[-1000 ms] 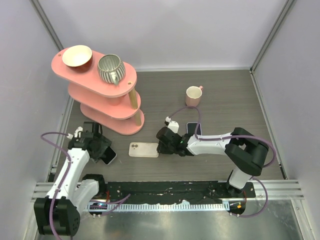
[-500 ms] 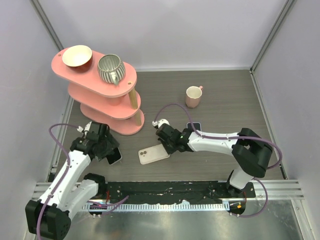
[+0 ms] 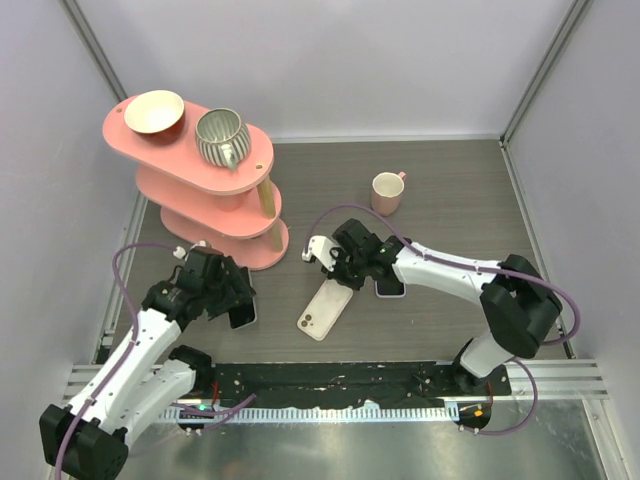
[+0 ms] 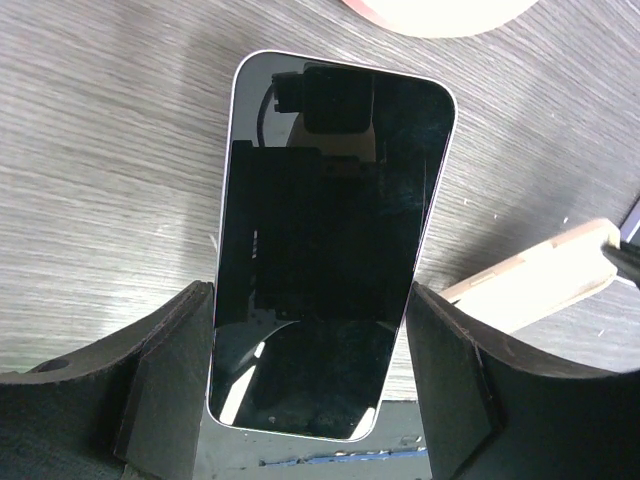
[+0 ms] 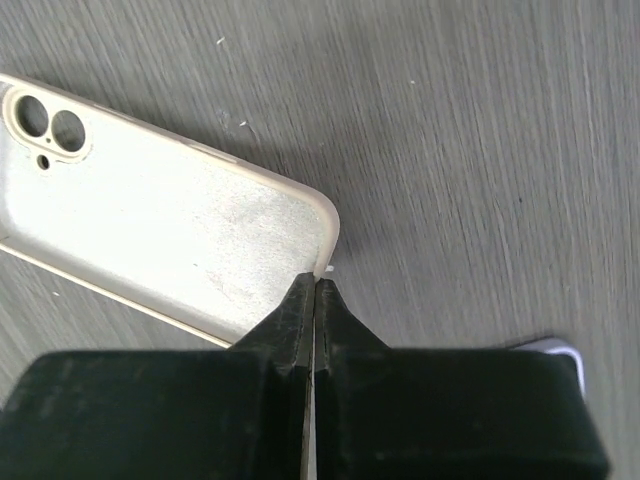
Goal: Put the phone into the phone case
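Note:
The phone, black screen with a white rim, sits between the fingers of my left gripper, which is shut on its long sides. In the top view the left gripper holds it left of the case. The cream phone case lies open side up and slanted on the table. My right gripper is at its far end. In the right wrist view the right gripper is shut on the end wall of the case. The case's edge also shows in the left wrist view.
A second dark phone lies under my right arm, its corner in the right wrist view. A pink mug stands farther back. A pink tiered stand with a bowl and a striped pot fills the far left.
The right gripper swung the case from lying crosswise to slanted, and moved back and to the right. The left gripper has carried the phone to the right, nearer the case.

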### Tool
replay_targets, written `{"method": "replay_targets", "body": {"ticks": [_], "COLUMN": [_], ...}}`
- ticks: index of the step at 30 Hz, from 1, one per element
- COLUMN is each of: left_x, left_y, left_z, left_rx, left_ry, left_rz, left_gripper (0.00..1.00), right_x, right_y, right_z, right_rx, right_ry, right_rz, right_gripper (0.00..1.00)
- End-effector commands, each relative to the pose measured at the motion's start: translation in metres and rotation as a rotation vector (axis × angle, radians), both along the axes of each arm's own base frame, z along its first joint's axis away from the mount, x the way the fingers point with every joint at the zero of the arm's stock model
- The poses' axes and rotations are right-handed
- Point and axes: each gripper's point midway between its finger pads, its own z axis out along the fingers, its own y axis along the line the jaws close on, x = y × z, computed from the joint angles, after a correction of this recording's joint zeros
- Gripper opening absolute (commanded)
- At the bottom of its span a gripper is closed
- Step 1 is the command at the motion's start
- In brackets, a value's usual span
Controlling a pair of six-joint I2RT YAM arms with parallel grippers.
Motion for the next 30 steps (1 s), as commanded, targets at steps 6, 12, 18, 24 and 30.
{"method": "replay_targets", "body": {"ticks": [6,12,18,24,30], "left_x": [0.008,0.0,0.0,0.003,0.007], "left_y": [-0.035,-0.051,-0.08,-0.128,-0.19], "left_z": [0.015,0.017,0.031,0.047,0.038], "left_rx": [-0.101,-0.094,0.035,0.165,0.206], "left_ry": [-0.09,-0.109,-0.203,-0.287,-0.317], "left_rz": [-0.15,-0.234,-0.394,-0.602,-0.764], "left_gripper": [0.0,0.0,0.0,0.0,0.0], "right_x": [0.026,0.044,0.036,0.054,0.015], "right_y": [0.03,0.024,0.005,-0.089,-0.158], "right_z": [0.0,0.029,0.09,0.161,0.177], "right_rx": [0.037,0.052,0.24,0.574,0.674], "right_ry": [-0.112,-0.21,-0.234,-0.337,-0.262], "right_rz": [0.272,0.161,-0.055,-0.937,-1.313], "right_gripper": [0.17,0.34,0.89,0.89,0.87]}}
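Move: The left hand holds the phone about 9 cm above the table; from it the phone case lies some 19 cm to the right and roughly 1 cm ahead. The shelf's bottom tier stands about 19 cm ahead of this hand and 5 cm to its left. The right hand pinches the case's far short edge, raised off the table, with the case's middle some 6 cm back and 4 cm left; the lavender-cased phone lies about 4 cm ahead, 13 cm right. The right hand lowers the pinched far end of the case a couple of centimetres, turning slightly counter-clockwise, then opens wide, lets go and climbs steeply by some 20 cm while swinging right over the lavender-cased phone. The left hand keeps its grip on the phone and carries it right towards the case, slowly then faster, about 15 cm in all, turning it roughly 40 degrees clockwise into line with the case. ##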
